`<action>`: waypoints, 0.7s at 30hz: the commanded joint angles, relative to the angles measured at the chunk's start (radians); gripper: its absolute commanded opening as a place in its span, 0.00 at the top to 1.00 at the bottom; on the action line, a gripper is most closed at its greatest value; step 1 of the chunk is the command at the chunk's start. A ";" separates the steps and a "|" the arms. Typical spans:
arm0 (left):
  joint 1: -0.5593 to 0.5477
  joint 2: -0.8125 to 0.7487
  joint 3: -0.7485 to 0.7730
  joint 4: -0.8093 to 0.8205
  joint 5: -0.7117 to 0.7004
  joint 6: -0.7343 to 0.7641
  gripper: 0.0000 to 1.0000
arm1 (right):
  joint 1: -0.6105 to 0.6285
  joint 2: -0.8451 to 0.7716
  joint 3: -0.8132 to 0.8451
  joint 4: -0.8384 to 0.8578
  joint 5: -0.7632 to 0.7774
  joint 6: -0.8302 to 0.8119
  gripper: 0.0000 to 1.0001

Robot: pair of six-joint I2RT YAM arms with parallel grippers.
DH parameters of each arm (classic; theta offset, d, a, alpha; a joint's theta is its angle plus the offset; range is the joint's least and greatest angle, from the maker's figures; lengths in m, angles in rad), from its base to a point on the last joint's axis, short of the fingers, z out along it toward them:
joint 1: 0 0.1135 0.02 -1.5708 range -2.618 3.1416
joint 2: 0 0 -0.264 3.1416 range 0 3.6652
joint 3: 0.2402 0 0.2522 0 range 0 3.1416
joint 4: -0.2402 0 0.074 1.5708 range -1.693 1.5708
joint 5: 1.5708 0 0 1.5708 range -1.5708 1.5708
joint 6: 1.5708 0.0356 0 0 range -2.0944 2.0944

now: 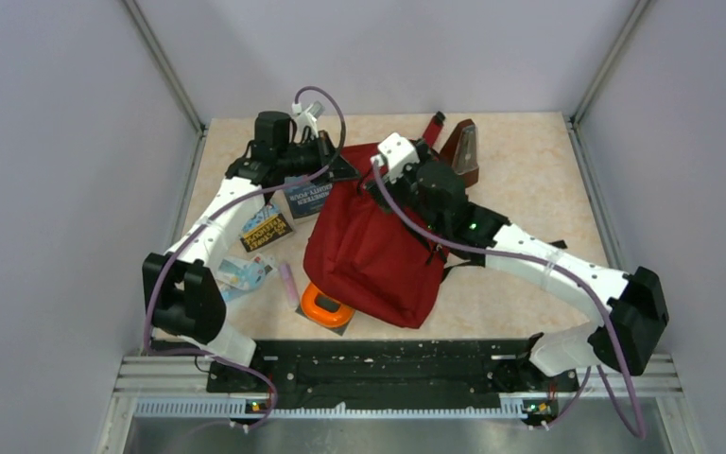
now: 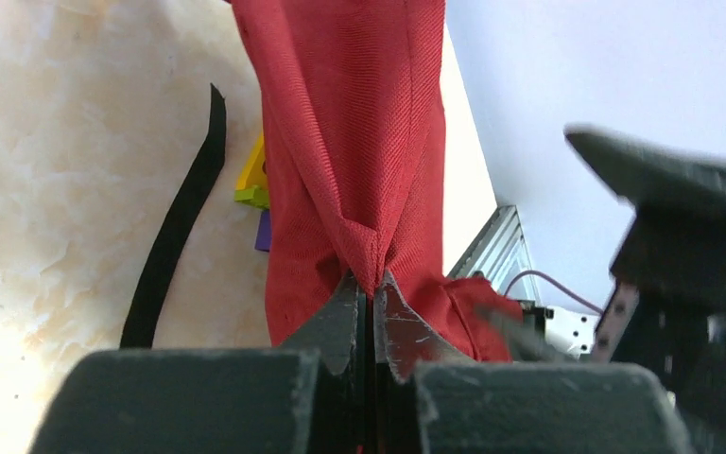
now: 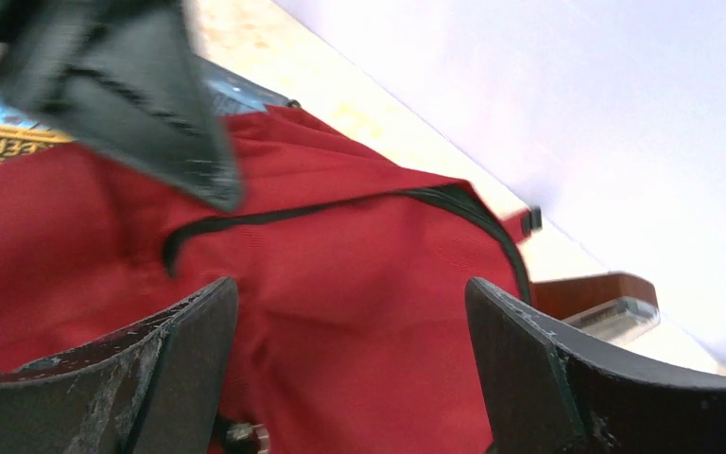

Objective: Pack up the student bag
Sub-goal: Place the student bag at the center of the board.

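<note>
The student bag [image 1: 373, 251], dark red with a black zipper [image 3: 340, 203], lies in the middle of the table. My left gripper [image 1: 345, 170] is at its far left corner. In the left wrist view this gripper [image 2: 374, 284] is shut on a pinched fold of the red fabric [image 2: 350, 113], which rises tight from the jaws. My right gripper [image 1: 392, 168] hovers over the bag's far end. Its fingers [image 3: 189, 350] stand wide apart above the red cloth [image 3: 359, 274], and the gripper [image 3: 350, 322] holds nothing. A black strap [image 2: 175, 227] trails on the table.
Two books [image 1: 307, 197] [image 1: 267, 227], a pale blue packet [image 1: 241, 274], a pink tube [image 1: 288, 282] and an orange item [image 1: 326, 307] lie left of and in front of the bag. A brown metronome [image 1: 463, 151] stands behind it, and the bag's red strap sticks out there.
</note>
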 commanded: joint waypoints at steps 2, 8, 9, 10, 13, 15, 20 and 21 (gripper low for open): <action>0.010 -0.072 -0.001 0.030 0.086 0.095 1.00 | -0.214 -0.074 0.056 -0.036 -0.126 0.178 0.13; 0.011 -0.068 0.001 0.023 0.034 0.097 1.00 | -0.392 -0.086 0.058 -0.119 -0.315 0.237 0.11; 0.011 -0.070 0.001 0.030 0.033 0.094 1.00 | -0.420 -0.081 0.065 -0.137 -0.353 0.255 0.10; 0.011 -0.073 0.002 0.039 0.031 0.093 1.00 | -0.453 -0.074 0.072 -0.158 -0.387 0.275 0.10; 0.011 -0.083 0.002 0.049 0.031 0.105 1.00 | -0.565 -0.056 0.065 -0.187 -0.550 0.329 0.10; 0.011 -0.088 0.003 0.053 0.039 0.114 1.00 | -0.643 -0.042 0.051 -0.191 -0.681 0.386 0.09; 0.011 -0.092 0.006 0.053 0.067 0.123 1.00 | -0.817 0.027 0.022 -0.196 -0.981 0.456 0.10; 0.011 -0.092 0.007 0.050 0.069 0.126 1.00 | -0.836 0.042 0.018 -0.205 -1.010 0.455 0.10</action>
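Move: The bag's middle lies below the right hand, about 20 cm down and 4 cm back; its right rim is roughly 11 cm ahead and 18 cm right. From this hand the brown metronome is some 20 cm ahead and 22 cm right, the orange toy 15 cm back and 11 cm left. From the left hand, already gripping its upper edge, the bag's middle is about 6 cm back, 4 cm right and 18 cm lower. Swinging quickly rightward, the already open right hand leaves the fabric area by the left gripper and crosses above the bag towards its right rim and the metronome: about 17 cm right and 8 cm forward, sinking a few centimetres late on while its fingers dip and its left side rolls up some 25 degrees. The left hand stays put, keeping its shut grip on the red fold. ##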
